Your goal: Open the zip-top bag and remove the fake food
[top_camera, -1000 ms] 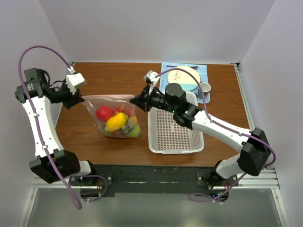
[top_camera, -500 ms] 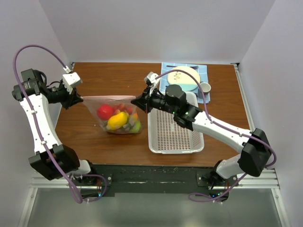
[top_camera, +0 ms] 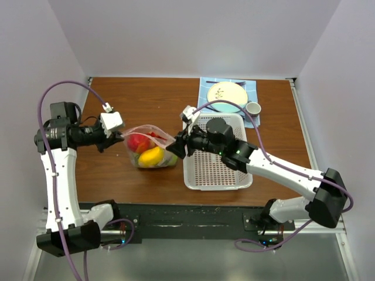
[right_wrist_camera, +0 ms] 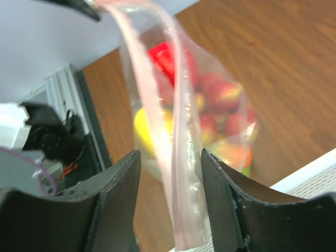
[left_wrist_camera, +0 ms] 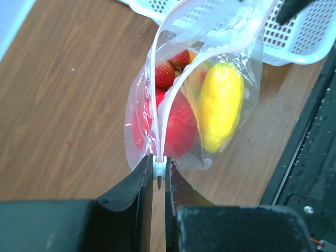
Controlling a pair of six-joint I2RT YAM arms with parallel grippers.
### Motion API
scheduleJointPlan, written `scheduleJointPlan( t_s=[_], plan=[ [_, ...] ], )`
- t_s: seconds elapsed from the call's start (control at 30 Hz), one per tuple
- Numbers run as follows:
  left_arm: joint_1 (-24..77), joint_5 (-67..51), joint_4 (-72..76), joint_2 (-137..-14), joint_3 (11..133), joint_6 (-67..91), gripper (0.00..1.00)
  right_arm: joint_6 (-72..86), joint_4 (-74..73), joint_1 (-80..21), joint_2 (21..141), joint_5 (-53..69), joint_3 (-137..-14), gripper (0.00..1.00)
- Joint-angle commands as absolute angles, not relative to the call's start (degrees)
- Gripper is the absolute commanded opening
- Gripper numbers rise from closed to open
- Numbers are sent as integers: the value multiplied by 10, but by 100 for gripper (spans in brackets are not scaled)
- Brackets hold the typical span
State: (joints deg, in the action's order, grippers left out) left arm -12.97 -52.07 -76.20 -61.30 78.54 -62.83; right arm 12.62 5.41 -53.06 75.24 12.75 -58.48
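The zip-top bag (top_camera: 150, 147) lies on the brown table between my two grippers, with its mouth gaping. The fake food shows through it: a red round fruit (left_wrist_camera: 177, 126), a yellow lemon (left_wrist_camera: 220, 105) and strawberries (left_wrist_camera: 165, 73). My left gripper (top_camera: 119, 138) is shut on the bag's white slider (left_wrist_camera: 159, 168) at its left end, and the two zip tracks part just beyond it. At the bag's right end my right gripper (top_camera: 179, 146) stands open. The pink zip strip (right_wrist_camera: 178, 210) hangs loose between its fingers (right_wrist_camera: 226, 194).
A white perforated basket (top_camera: 217, 161) sits right of the bag, under the right arm. Behind it are a plate (top_camera: 227, 93) on a blue cloth and a small cup (top_camera: 254, 108). The table's front edge and black rail lie just below the bag.
My right gripper has opened and let go of the bag's right end. The left arm has swung right and nearer with the slider, and the bag's mouth now gapes.
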Motion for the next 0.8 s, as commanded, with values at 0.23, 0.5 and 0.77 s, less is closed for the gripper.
scheduleJointPlan(
  t_s=[0.23,0.5,0.77],
  plan=[
    [-115,-541,-754,-593,767,-589,0,122,-77,-572,654,-35,-662,59],
    [-110,-543,-754,-590,790,-573,0,158,-76,-600,692,-2,-710,8],
    [-105,-534,-754,-570,798,-569,0,178,-57,-649,758,-10,-721,0]
  ],
)
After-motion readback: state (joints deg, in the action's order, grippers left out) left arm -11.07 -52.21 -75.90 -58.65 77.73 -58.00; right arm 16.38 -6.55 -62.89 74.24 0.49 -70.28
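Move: Lying about 9 cm left of the right hand, 4 cm ahead and 3 cm below is the bag's open mouth. Of the fake food inside, the yellow one sits roughly 10 cm left, 4 cm back and 10 cm below that hand, the red one 15 cm left, 2 cm ahead and 8 cm below. The basket's middle is some 21 cm right, 3 cm back and 16 cm down. From the left hand the mouth is about 11 cm right, level fore and aft, 3 cm lower. Lifting clear of the bag's right corner with fingers already open, the right hand climbs about 9 cm, swinging right and drawing back. It then shuts its empty fingers near the top, cuts back left some 5 cm and dips 3 cm towards the mouth, still easing back. The left hand keeps its pinch on the bag's left end, drifting slightly back and right. ##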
